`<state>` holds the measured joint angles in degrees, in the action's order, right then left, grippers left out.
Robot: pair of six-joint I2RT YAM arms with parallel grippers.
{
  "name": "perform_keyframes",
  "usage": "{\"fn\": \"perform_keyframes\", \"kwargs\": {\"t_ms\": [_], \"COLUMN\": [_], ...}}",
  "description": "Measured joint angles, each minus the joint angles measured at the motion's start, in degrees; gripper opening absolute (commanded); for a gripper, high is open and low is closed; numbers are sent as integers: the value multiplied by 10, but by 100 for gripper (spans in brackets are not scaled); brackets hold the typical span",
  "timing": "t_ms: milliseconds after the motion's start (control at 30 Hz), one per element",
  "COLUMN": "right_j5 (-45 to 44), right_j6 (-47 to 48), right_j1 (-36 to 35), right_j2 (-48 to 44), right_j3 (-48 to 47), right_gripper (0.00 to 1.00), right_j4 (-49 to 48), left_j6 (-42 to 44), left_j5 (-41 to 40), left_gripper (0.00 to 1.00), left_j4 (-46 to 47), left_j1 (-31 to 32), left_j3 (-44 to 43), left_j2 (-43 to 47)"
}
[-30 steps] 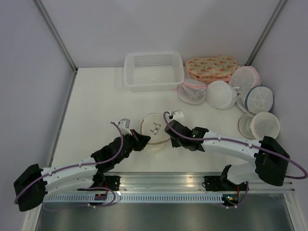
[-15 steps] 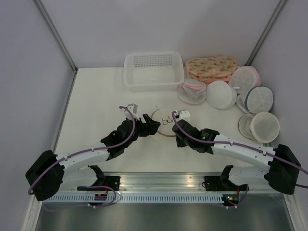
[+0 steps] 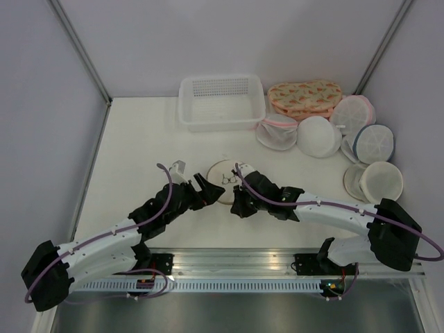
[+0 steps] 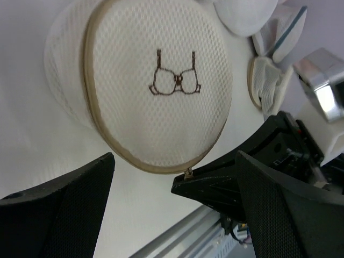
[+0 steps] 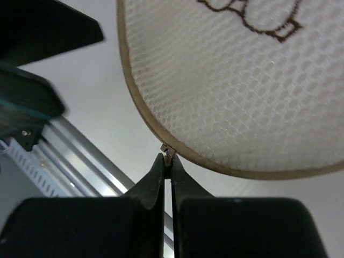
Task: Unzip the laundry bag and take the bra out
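Note:
The laundry bag is a round cream mesh pouch with a tan rim and a brown bra outline stitched on its face. It lies mid-table between the two arms. My right gripper is shut on the small metal zip pull at the bag's near rim. In the top view the right gripper sits at the bag's near right side. My left gripper is open, its fingers apart just short of the bag's near left side and holding nothing. The bra is visible.
A white perforated basket stands at the back. To its right are a floral orange pouch and several white dome pouches along the right side. A metal rail runs along the near edge.
My left gripper has opened beside the bag's left rim. The bag slid right, then back left. The right gripper stayed shut on the zip pull.

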<state>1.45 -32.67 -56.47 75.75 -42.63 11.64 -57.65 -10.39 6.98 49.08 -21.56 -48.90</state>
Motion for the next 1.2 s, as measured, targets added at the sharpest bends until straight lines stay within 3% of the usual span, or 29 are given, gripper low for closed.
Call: {"fn": "perform_keyframes", "kwargs": {"t_ms": [267, 367, 400, 467, 500, 600, 767, 1033, 1200], "right_j5": [98, 123, 130, 137, 138, 132, 83, -152, -225], "right_j6": [-1, -2, -2, -1, -1, 0, 4, -14, -34], "right_j1": [0, 0, 0, 0, 0, 0, -1, 0, 10], "right_j2": [12, 12, 13, 13, 13, 13, 12, 11, 16], "right_j3": [4, 10, 10, 11, 11, 11, 7, -25, -37], "right_gripper": [0, 1, 0, 0, 0, 0, 0, 0, 0], "right_j4": [-100, -120, -123, -125, -125, -117, -60, 125, 150], "left_j6": [-42, -52, -55, -63, -65, -71, -69, -50, -31], "left_j5": [55, 53, 50, 46, 45, 43, 30, -8, -5], "left_gripper": [96, 87, 69, 46, 24, 2, 2, 2, 2], "left_j4": [-6, -1, 5, 21, 27, 43, 47, 19, 23], "left_j1": [10, 10, 10, 11, 12, 12, 13, 13, 12], "left_j3": [9, 19, 22, 25, 25, 25, 25, 25, 25], "left_j2": [-27, -28, -30, -40, -46, -61, -62, -25, -25]}}
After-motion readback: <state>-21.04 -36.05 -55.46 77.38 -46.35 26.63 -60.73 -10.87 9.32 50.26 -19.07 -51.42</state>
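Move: From my left hand the near rim of the laundry bag, where its zip runs, is about 2 cm to the right and 2 back, some 4 cm below; the zip pull, already held in my right fingertips, lies about 4 cm right, 1 back and 4 below. The bag's middle is roughly 7 cm ahead of my right hand and 2 left. The pink-edged mesh bag is about 25 cm ahead of my left hand and 23 right. My open left hand sinks about 3 cm and eases back and right onto the bag's rim, then shuts on the zip tape. My right hand, never letting go of the pull, first carries it left and up towards the left fingers; once they have closed, it sweeps some 12 cm right, forward and down, turning clockwise by about 30 degrees, while my left keeps its pinch and drifts slightly left, rising again a little. ##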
